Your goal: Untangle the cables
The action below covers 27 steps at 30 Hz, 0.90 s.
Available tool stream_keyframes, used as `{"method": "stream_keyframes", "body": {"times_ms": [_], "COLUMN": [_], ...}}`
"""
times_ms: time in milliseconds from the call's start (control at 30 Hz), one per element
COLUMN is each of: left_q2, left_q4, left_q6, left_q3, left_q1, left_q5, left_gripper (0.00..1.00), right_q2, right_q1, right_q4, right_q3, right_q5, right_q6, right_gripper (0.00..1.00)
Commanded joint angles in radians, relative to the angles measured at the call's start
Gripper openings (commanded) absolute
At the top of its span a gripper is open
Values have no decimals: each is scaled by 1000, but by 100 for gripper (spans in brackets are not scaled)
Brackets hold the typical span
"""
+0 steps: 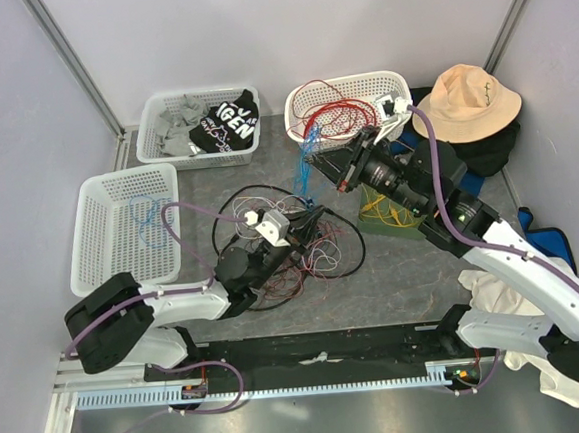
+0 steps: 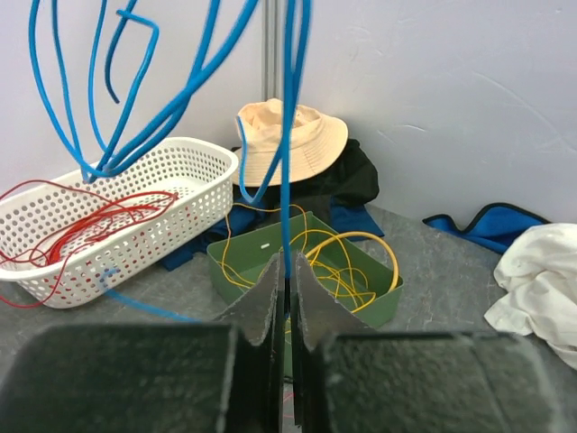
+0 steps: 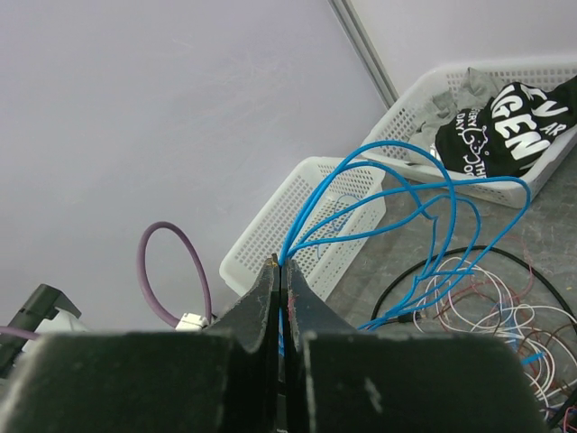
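Observation:
A bunch of blue cables (image 1: pixel 304 170) hangs in loops above the table, and my right gripper (image 1: pixel 316 160) is shut on its top (image 3: pixel 361 194). In the right wrist view the jaws (image 3: pixel 280 268) pinch the blue strands at their tips. My left gripper (image 1: pixel 307 211) sits just below, shut on one blue strand (image 2: pixel 288 135) that runs straight down into its jaws (image 2: pixel 288 267). A tangled heap of black, white and red cables (image 1: pixel 293 256) lies under the left gripper. Red cables (image 1: pixel 337 112) lie in a white basket (image 2: pixel 194 158). Yellow cables (image 2: pixel 347 262) lie in a green tray (image 1: pixel 370 222).
A white basket (image 1: pixel 96 242) at the left holds a blue cable (image 1: pixel 149 212). Another basket (image 1: pixel 161 111) at the back holds grey and black clothing. A tan hat (image 1: pixel 466 102) on dark cloth is at the back right. White cloth (image 1: pixel 507 300) and blue cloth (image 2: pixel 487 225) lie at the right.

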Motion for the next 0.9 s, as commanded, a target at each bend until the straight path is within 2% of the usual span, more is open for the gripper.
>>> {"method": "stream_keyframes", "body": {"times_ms": [0,33,100,133,167,200,233,300,400,433,533,700,867], "left_q2": [-63,-106,-205,-323,-369,-423,-516,-610,-710,-718,-695,-608,-499], "left_q4": [141,82,-258,-404,-539,-757,-829,-983,-1101,-1175,-1244,-1229,-1243], "left_q6": [16,8,-9,-31,-60,-71,-76,-71,-61,-62,-45,59,172], "left_q3": [31,28,53,109,142,168,207,244,365,448,583,706,939], "left_q1": [-7,-7,-5,-4,-4,-4,-2,-2,-1,-1,-1,1,-1], "left_q5": [-63,-123,-192,-276,-321,-364,-425,-462,-519,-543,-542,-582,-577], "left_gripper": [2,2,2,2,2,2,2,2,2,2,2,2,2], "right_q2": [-54,-73,-96,-122,-135,-151,-175,-195,-217,-221,-220,-214,-220], "right_q1": [0,0,0,0,0,0,0,-1,0,0,0,0,0], "right_q4": [-12,-20,-49,-60,-67,-80,-84,-86,-83,-81,-61,-47,-52], "right_q3": [-15,-20,-35,-58,-72,-104,-121,-173,-231,-244,-284,-314,-371], "right_q5": [26,40,86,111,134,149,184,201,212,211,198,156,160], "right_q6": [-4,-19,-39,-57,-67,-76,-82,-94,-94,-94,-85,-71,-82], "right_gripper": [0,0,0,0,0,0,0,0,0,0,0,0,0]}}
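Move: The blue cable is already pinched by both hands; its loops in the right fingers are about 15 cm above the left hand, nearly level sideways. The tangled cables lie some 25 cm below the left hand, 8 cm ahead and 5 cm left; the green bin about 17 cm ahead and 18 right. From the right hand, the tangle is 8 cm ahead, 4 left and roughly 40 below, the green bin 17 ahead, 19 right. A strand of blue cable is pulled out between the hands: the left, still pinching it, sweeps about 20 cm left and over 25 cm up, away from the tangle and the right hand, turning some 30 degrees counter-clockwise. The right keeps its grip on the remaining loops, shifts about 5 cm right, then sinks about 11 cm towards the tangle. ##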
